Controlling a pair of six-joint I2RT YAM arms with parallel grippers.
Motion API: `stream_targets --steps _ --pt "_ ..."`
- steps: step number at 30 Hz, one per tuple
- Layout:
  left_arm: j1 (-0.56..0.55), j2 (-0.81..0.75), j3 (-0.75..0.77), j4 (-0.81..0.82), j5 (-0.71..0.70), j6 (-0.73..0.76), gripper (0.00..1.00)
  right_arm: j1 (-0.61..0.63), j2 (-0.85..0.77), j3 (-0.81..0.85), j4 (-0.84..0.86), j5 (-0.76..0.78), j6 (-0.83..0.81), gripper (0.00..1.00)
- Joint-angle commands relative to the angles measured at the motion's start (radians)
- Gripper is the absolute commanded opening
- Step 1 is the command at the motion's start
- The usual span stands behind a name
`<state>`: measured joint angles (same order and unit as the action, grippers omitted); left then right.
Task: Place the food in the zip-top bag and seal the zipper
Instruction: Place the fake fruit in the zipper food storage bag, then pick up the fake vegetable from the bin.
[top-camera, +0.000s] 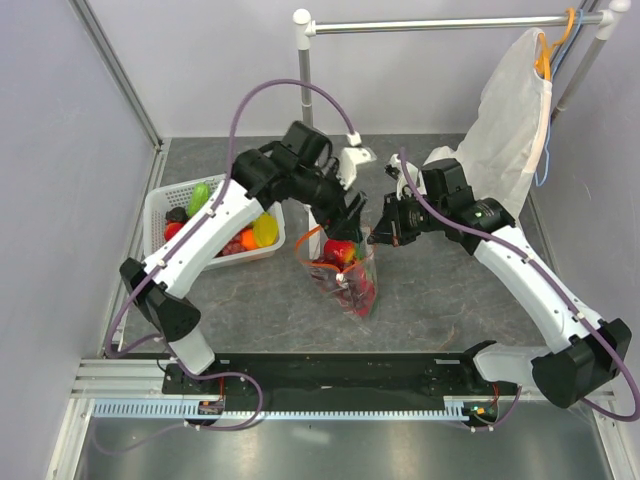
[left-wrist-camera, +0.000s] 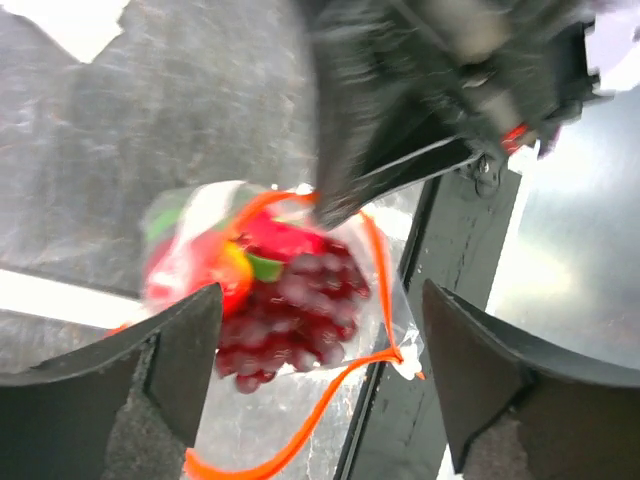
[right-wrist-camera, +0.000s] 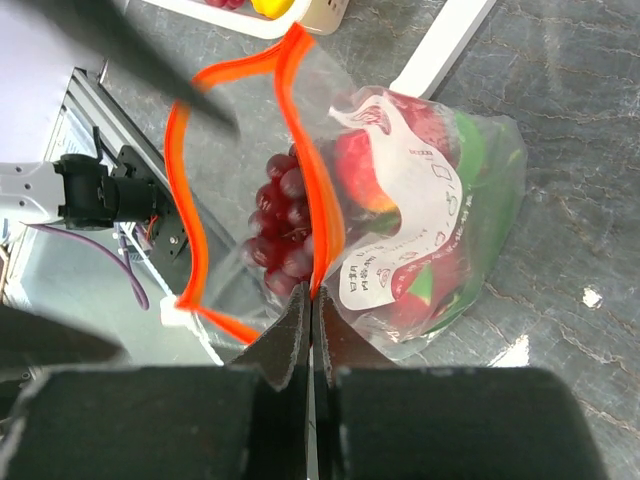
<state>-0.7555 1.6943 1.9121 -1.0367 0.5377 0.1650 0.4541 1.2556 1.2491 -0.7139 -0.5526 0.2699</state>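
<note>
The clear zip-top bag (top-camera: 350, 285) is held up by my right gripper over the middle of the table with its mouth open. It holds purple grapes (right-wrist-camera: 283, 225), red apples (top-camera: 340, 250) and green pieces. Its orange-red zipper (right-wrist-camera: 305, 170) gapes in a loop, with the white slider (left-wrist-camera: 408, 362) at one end. My right gripper (right-wrist-camera: 312, 300) is shut on one side of the zipper strip, next to the white label (right-wrist-camera: 400, 230). My left gripper (left-wrist-camera: 320, 370) is open and empty just above the bag's mouth. Its fingers (left-wrist-camera: 150, 370) stand wide apart, over the grapes (left-wrist-camera: 300, 320).
A white slotted basket (top-camera: 165, 200) at the left holds more toy food. A white garment cover (top-camera: 515, 110) hangs from the rack at the back right. The rack's pole (top-camera: 303, 70) and white foot (top-camera: 355, 157) stand behind the bag. A black rail (top-camera: 340, 375) runs along the near edge.
</note>
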Motion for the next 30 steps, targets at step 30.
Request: stream_targets --steps 30 --pt "0.926 0.086 -0.331 0.441 -0.409 0.077 0.8 0.001 -0.03 -0.011 0.005 0.014 -0.044 0.0"
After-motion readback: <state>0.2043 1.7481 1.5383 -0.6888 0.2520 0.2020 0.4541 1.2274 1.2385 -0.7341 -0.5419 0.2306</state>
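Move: The empty left hand is right over the open bag, whose middle lies some 17 cm below. The green fruit in the basket is about 21 cm ahead, 41 cm left and 24 cm down, with the watermelon level with that fruit but 6 cm nearer on the right and the red tomato 8 cm closer in; the yellow fruit lies 13 cm ahead and 21 cm left of the hand. From the right hand, the green fruit is about 20 cm ahead, 47 cm left and 20 cm down. With the grapes already let go, the left hand leaves the bag mouth and sweeps about 39 cm left and 20 cm forward to the far left part of the fruit basket, rising a little at first and then sinking to end some 13 cm lower, its fingers staying wide open. On the way the wrist swings some 65 degrees counter-clockwise, so that fingers that pointed right and down end up pointing forward and down over the green fruit and watermelon, while the right hand stays nearly in place and keeps its pinch on the bag's orange rim. ##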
